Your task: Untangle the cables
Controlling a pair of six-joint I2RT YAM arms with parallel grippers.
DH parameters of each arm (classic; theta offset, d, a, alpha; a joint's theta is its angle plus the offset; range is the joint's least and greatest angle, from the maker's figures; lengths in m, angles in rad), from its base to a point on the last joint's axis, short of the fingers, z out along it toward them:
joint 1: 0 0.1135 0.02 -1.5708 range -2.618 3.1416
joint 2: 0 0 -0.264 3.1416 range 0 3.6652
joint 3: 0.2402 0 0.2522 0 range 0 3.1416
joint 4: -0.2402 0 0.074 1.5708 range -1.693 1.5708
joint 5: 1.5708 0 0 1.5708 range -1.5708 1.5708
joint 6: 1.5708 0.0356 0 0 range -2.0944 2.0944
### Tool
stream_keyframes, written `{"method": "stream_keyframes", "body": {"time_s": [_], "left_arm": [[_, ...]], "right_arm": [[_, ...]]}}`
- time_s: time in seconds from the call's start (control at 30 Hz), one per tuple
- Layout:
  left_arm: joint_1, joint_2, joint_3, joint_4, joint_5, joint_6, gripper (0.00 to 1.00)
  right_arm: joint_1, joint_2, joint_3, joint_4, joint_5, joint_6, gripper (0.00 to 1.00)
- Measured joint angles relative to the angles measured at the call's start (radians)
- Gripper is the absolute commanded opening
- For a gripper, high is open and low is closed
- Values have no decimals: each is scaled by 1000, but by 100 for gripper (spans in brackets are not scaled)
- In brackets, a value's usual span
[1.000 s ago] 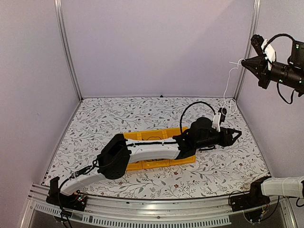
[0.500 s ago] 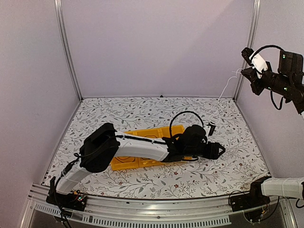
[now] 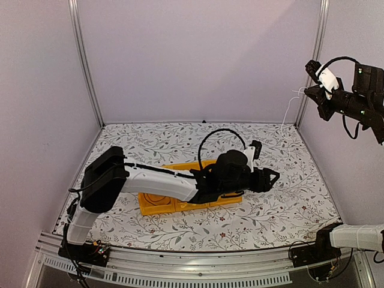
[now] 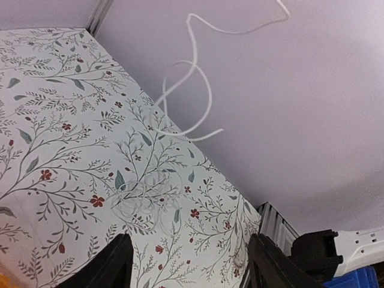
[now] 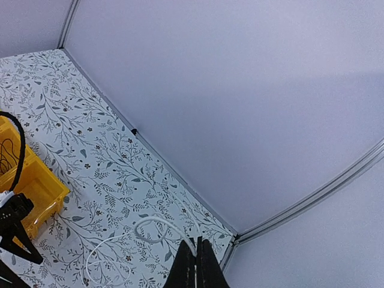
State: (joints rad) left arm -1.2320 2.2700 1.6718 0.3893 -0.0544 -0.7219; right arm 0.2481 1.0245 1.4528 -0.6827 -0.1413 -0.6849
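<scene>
A thin white cable (image 3: 287,114) hangs from my right gripper (image 3: 307,90), which is held high by the right wall and shut on the cable's upper end (image 5: 191,245). The cable drops in loose loops (image 4: 198,96) to a pale coil on the table (image 4: 144,195). My left gripper (image 3: 273,177) hovers low over the table, right of the yellow bin (image 3: 157,204). It is open with nothing between its fingers (image 4: 114,264), and the coil lies just ahead of it. Some dark cable shows in the bin; the left arm covers much of the bin.
The yellow bin (image 5: 36,186) sits mid-table under my left arm. The right wall and its metal corner post (image 3: 312,60) stand close behind my right gripper. The table's right edge rail (image 4: 282,222) is near the left gripper.
My left arm has pulled back to the left, its jaws have opened wider, and the yellow bin has shifted left. The right gripper sank a little with the white cable.
</scene>
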Motion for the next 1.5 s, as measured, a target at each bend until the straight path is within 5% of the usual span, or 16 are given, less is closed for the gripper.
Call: {"method": "stream_keyframes", "body": {"time_s": [0.47, 0.7, 1.07, 1.5], "left_arm": [[0, -84, -138, 192, -74, 101, 66], [5, -56, -19, 167, -151, 96, 48], [51, 171, 277, 164, -167, 85, 35], [62, 236, 307, 140, -120, 48, 18]], "right_arm": [[0, -14, 14, -38, -79, 17, 0], [0, -14, 14, -65, -143, 37, 0], [0, 0, 98, -129, -260, 79, 0], [-16, 38, 290, -199, -391, 130, 0]]}}
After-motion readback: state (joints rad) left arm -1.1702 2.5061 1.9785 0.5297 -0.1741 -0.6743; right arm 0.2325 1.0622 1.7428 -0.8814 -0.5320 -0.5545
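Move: The loose lower part of the white cable hangs from the closed right gripper, roughly 6 cm ahead of the left hand, 3 cm to its right and 12 cm above it. From the right hand, that part lies about 14 cm below and 5 cm to the left, 1 cm back. The middle of the yellow tray is some 25 cm to the left of the left hand, 3 cm ahead and 12 cm below. Bring the open left gripper up and forward about 8 cm each towards the hanging white cable, tilting the fingers up slightly, then sink some 5 cm and ease right while closing them most of the way. Keep the right gripper's pinch on the cable and draw it back, up and to the left, turning it some 20 degrees counter-clockwise. ##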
